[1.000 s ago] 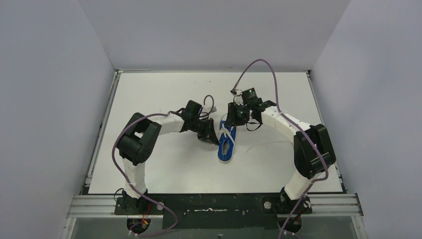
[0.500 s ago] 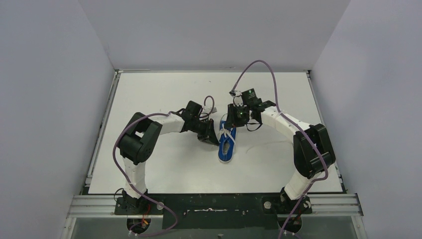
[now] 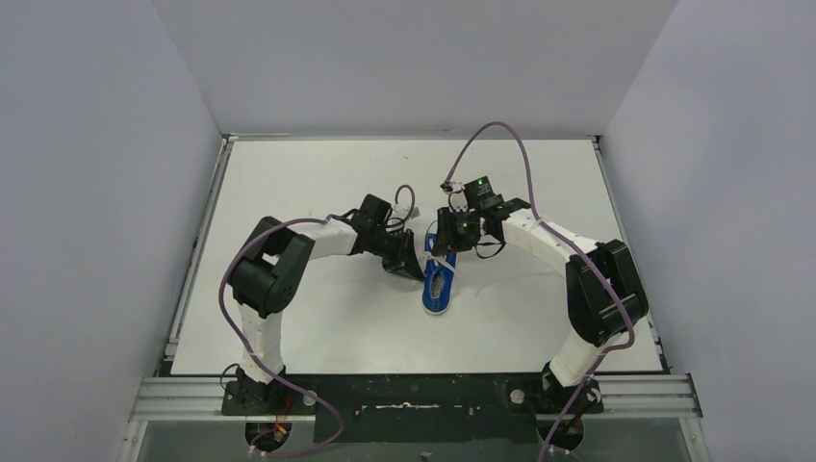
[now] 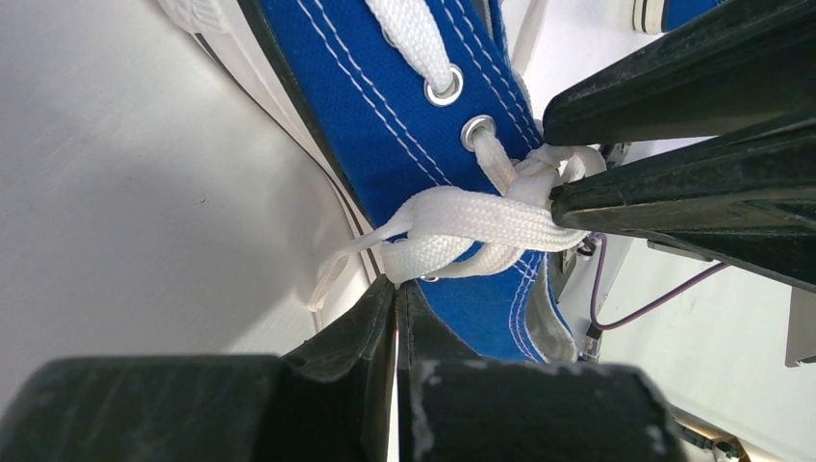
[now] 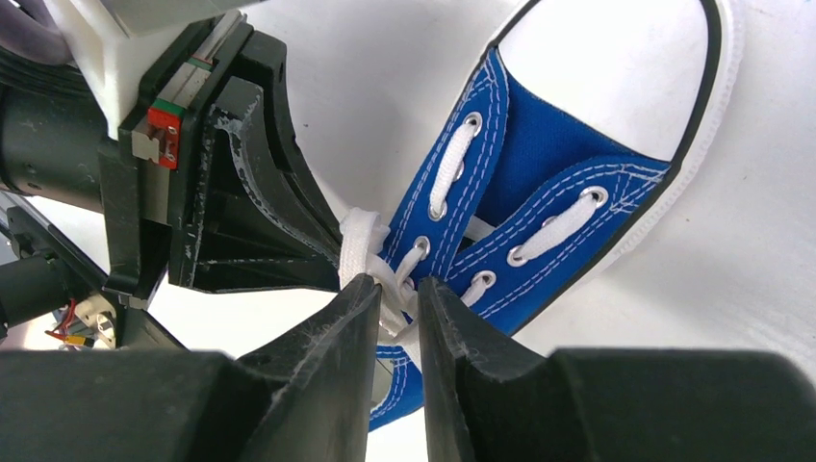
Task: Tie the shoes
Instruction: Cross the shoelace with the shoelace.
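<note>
One blue canvas shoe (image 3: 438, 289) lies mid-table, its white toe cap pointing away from the arm bases. Both grippers meet over its white laces (image 4: 481, 221). My left gripper (image 4: 396, 287) (image 3: 420, 262) is shut, with a loop of lace pinched at its tips beside the shoe (image 4: 385, 96). My right gripper (image 5: 393, 287) (image 3: 445, 248) comes in from the far side, its jaws part open at the lace knot (image 5: 358, 241) above the eyelets of the shoe (image 5: 539, 164). A sliver of a second blue and white shoe (image 4: 674, 12) shows at the top edge of the left wrist view.
The white table (image 3: 308, 327) is walled in by grey panels on three sides. A purple cable (image 3: 500, 130) arcs above the right arm, and another loops by the left wrist (image 3: 404, 197). A metal rail (image 3: 197, 260) runs along the table's left edge.
My right gripper has shifted a little down and left onto the laces. The left gripper and the shoe have barely moved.
</note>
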{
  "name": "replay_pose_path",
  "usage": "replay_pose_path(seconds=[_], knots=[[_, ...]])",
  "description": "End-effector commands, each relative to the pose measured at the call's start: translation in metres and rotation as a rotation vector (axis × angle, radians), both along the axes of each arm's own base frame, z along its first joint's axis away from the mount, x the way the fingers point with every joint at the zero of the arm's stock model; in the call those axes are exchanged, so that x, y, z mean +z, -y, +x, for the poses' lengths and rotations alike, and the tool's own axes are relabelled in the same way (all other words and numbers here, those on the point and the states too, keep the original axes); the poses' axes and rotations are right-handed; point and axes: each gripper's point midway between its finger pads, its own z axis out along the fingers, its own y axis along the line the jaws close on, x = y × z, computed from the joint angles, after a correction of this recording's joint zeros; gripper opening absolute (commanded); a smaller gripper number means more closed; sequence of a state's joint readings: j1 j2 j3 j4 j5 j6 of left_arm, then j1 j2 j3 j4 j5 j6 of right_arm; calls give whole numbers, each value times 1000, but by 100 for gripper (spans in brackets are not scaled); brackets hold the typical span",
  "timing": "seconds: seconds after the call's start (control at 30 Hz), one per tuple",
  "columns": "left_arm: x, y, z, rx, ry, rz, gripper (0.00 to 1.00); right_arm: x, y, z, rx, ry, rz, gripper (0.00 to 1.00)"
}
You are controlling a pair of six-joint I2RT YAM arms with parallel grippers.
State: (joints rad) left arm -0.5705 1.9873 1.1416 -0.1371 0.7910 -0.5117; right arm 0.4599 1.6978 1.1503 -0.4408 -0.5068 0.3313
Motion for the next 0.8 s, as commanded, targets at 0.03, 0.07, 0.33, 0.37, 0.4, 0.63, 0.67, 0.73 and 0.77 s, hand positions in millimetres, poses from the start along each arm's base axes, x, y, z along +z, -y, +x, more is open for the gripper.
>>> replay_pose_path(seconds=[0.03,0.07,0.33,0.37,0.4,0.63,0.67,0.73,0.77], knots=[[15,10,6,-37,50,-53,0,19,-5,-5,39,52,28,26],[14,10,6,-38,50,-53,0,19,-5,-7,43,52,25,27],[17,10,6,-48,62,-55,0,29,0,0,44,99,-10,30],[18,8,6,-55,71,-49,0,32,1,1,35,102,-5,31],[18,3,7,-66,103,-29,5,34,3,3,22,107,-1,33],[50,-22,27,-120,308,-53,43,43,20,7,4,132,59,45],[58,-22,31,-128,339,-79,48,39,21,4,14,127,71,46],[69,-18,39,-154,395,-116,55,38,20,-3,46,119,133,47],[74,-14,40,-177,412,-141,63,39,19,-7,62,119,154,47]])
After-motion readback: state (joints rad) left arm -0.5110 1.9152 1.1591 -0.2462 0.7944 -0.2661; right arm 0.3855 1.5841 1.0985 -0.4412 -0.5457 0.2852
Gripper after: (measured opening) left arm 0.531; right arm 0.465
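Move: The left gripper, shut, keeps a bight of shoelace at the shoe's left edge; the lace crossing lies about 4 cm ahead of it, 3 cm to its right and 3 cm higher. The right gripper, partly open, is almost over that crossing, which lies some 2 cm below and 1 cm back. From the right gripper, the shoe opening is about 7 cm back and 5 cm below, straight in line, and the shoe's toe about 6 cm ahead and 5 cm below. Hold the left gripper still on the lace while the right one eases about 1 cm back and down at the crossing. Then open the left fingers to about half to let go and draw them left, up and forward, some 3 cm in all; at the same time spread the right fingers further and lift them up and right, about 4 cm, away from the lace. ##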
